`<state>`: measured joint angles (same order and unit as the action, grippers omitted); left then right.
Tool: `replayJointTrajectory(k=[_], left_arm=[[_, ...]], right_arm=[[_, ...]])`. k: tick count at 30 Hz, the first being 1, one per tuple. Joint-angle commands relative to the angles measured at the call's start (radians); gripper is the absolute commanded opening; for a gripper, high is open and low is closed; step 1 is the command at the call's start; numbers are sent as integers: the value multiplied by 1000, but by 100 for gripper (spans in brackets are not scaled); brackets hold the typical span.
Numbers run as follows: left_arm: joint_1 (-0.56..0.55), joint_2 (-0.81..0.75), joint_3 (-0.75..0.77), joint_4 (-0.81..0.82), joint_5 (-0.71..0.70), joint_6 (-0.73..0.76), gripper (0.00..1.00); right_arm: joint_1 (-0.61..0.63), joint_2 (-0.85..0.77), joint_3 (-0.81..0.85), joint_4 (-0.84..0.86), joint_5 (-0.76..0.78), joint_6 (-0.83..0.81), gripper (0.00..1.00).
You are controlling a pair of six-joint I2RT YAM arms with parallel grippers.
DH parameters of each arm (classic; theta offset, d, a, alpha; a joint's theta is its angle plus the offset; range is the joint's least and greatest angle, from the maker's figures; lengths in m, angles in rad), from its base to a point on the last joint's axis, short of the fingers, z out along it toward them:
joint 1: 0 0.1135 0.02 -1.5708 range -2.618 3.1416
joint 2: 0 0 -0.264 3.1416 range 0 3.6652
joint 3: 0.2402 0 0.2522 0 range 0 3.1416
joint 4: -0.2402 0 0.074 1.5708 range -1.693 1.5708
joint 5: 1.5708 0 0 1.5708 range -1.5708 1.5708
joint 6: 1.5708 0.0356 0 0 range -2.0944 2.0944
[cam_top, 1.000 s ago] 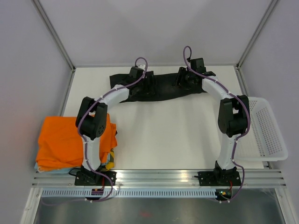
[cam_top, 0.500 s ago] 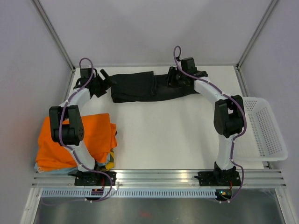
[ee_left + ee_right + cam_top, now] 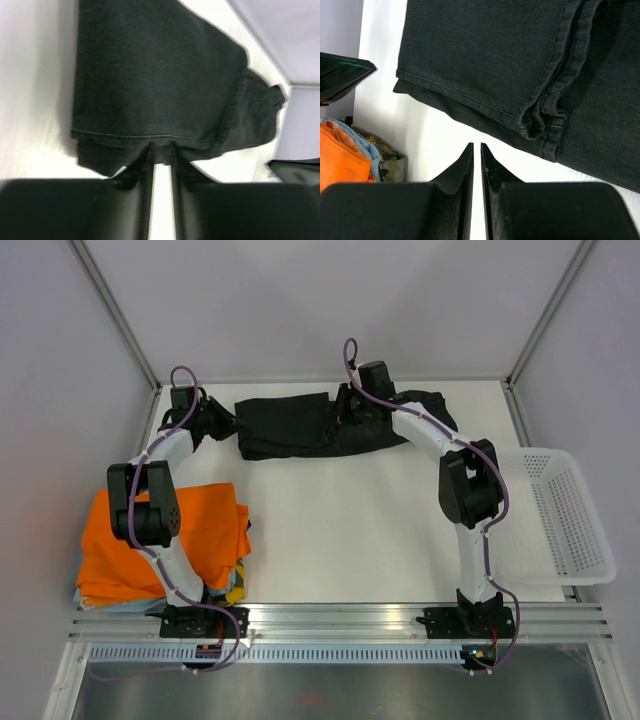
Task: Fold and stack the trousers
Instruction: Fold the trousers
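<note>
The black trousers (image 3: pixel 290 425) lie folded in a long band across the far side of the table. My left gripper (image 3: pixel 218 421) is at their left end. In the left wrist view its fingertips (image 3: pixel 150 146) stand a narrow gap apart above the hemmed edge of the trousers (image 3: pixel 150 75), with nothing between the tips of the left gripper (image 3: pixel 161 146). My right gripper (image 3: pixel 343 408) hangs over the middle of the band. In the right wrist view the right gripper (image 3: pixel 475 146) is shut to a thin slit holding nothing, just short of a folded seam of the trousers (image 3: pixel 485 55).
An orange garment (image 3: pixel 130 540) tops a pile of clothes at the near left, also seen as an orange garment (image 3: pixel 340 155) in the right wrist view. A white basket (image 3: pixel 570 520) stands at the right edge. Frame posts rise at the far corners.
My left arm swung from the trousers' middle to their left end, and its jaws opened wide, then closed above the hem. My right gripper slid left along the trousers and closed.
</note>
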<state>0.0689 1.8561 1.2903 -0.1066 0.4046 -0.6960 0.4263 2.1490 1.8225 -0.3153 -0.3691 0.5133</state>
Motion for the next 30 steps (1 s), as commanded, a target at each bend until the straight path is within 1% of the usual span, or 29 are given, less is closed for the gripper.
replayJointTrajectory(k=[1,2,7,11,15,17,22,26,30], left_arm=[[-1,26,-3,125,62,-91,9],[0,53,-5,134,51,-117,3],[-3,124,-68,219,68,-177,2],[-3,158,-120,225,56,-185,2],[-1,169,-154,188,23,-169,2],[-1,161,-146,145,-4,-157,2],[-1,127,-99,52,-9,-99,2],[-1,37,-60,15,28,-59,2],[-1,-26,35,-44,60,-25,3]], right_arm=[[8,25,24,13,-4,24,14],[9,28,21,13,-2,27,13],[12,43,-6,22,24,39,12],[12,71,-2,19,35,40,12],[12,89,11,10,45,36,11],[12,97,18,-1,58,27,11],[12,120,60,-24,59,21,11],[12,143,171,-31,36,37,11],[15,163,247,-11,2,85,11]])
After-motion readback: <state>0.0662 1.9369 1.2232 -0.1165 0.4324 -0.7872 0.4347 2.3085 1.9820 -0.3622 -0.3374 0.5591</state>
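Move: The folded trousers' front-left corner lies some 11 cm below the left hand, about 1 cm back and 3 cm to its left. From this hand, the rolled cuff's front end is some 25 cm right and 1 cm ahead; the orange stack's middle is about 32 cm back and 18 cm left, 8 cm lower. From the right hand, that cuff end lies about 3 cm ahead, 1 cm left and 13 cm below, with the corner about 27 cm left and 2 cm ahead, also 13 cm down. Shut the left gripper fully and drive it down about 10 cm, easing slightly back and tipping the fingers steeper, to press on the trousers' front-left corner; then lift about 4 cm. Meanwhile sink the nearly shut right gripper some 6 cm over the rolled cuff, then turn upward and forward 2 to 3 cm. ##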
